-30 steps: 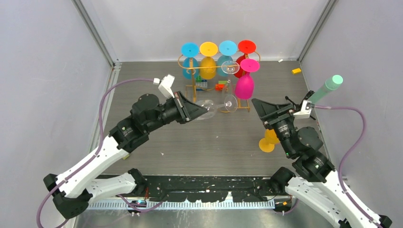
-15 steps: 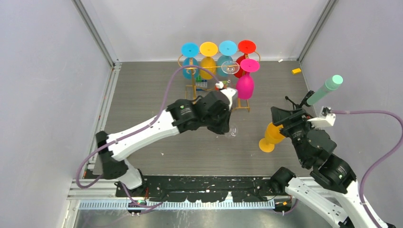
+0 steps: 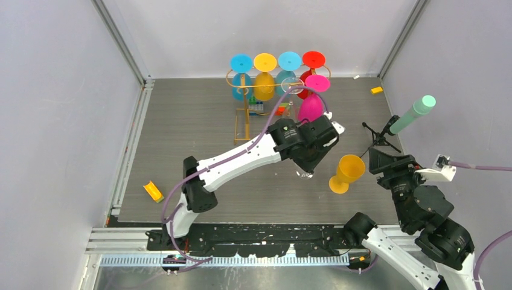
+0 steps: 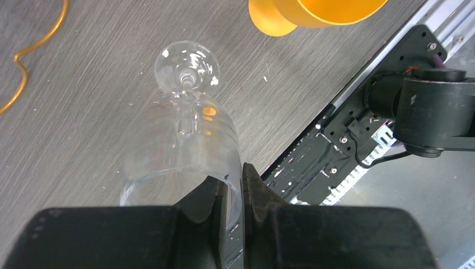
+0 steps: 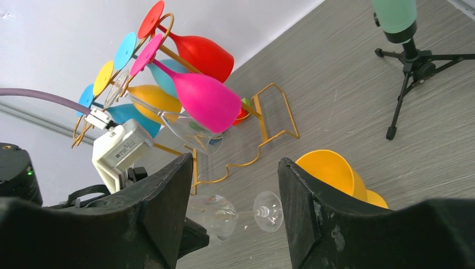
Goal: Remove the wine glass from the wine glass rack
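Observation:
My left gripper (image 3: 310, 163) (image 4: 242, 190) is shut on a clear wine glass (image 3: 304, 174) (image 4: 185, 129), one finger inside the bowl's rim and one outside. The glass is off the rack and tilted, its foot pointing at the table right of centre. The gold wire wine glass rack (image 3: 241, 124) (image 5: 269, 134) stands at the back. Blue, yellow, red and pink glasses (image 5: 207, 101) and a clear one hang from it upside down. My right gripper (image 3: 379, 158) (image 5: 235, 196) is open and empty, at the right, facing the clear wine glass (image 5: 224, 216).
An orange glass (image 3: 347, 172) (image 5: 330, 174) stands upright just right of the held glass. A mint-topped tripod (image 3: 413, 115) (image 5: 403, 33) is at the right. Small blocks lie at the back right (image 3: 377, 90) and near left (image 3: 153, 191). Toys sit under the rack (image 3: 279, 110).
The left arm has swung right and forward, carrying the clear glass from beside the rack to next to the orange glass. The right arm has drawn back to the right.

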Tool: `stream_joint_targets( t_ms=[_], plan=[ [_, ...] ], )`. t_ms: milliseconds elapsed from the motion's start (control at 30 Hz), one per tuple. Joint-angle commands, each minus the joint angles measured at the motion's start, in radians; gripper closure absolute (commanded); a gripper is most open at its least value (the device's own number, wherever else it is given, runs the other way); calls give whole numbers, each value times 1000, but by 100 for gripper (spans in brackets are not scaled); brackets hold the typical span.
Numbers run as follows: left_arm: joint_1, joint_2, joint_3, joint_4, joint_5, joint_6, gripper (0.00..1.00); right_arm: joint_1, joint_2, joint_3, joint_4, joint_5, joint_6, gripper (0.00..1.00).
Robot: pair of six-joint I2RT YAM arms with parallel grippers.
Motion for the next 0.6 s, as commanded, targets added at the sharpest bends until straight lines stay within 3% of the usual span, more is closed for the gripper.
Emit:
stream_joint_targets(
  t_ms=[0, 567],
  plan=[
    [-10, 48, 114, -125, 30, 71, 100, 2, -28, 21, -21, 65, -10, 38],
    [-12, 147, 153, -88, 175, 66, 100, 2, -45, 10, -46, 74, 30, 39]
  ],
)
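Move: The left hand holds the clear wine glass by its rim, foot down. The bare table spot it is bound for lies about 21 cm below and 2 cm back, 1 cm to the right. The yellow wine glass stands some 16 cm to the right and 3 cm farther out than this hand; the pink glass hangs on the rack roughly 28 cm ahead, 2 cm right. From the right hand, the spot is about 19 cm left, level fore and aft, 32 cm down. Downward by about 4.5 cm and back some 2 cm, the left hand lowers the clear wine glass towards the bare table left of the yellow wine glass. Its wrist tilts by roughly 10 degrees so the fingers point more nearly straight down, and they keep their pinch on the rim. ##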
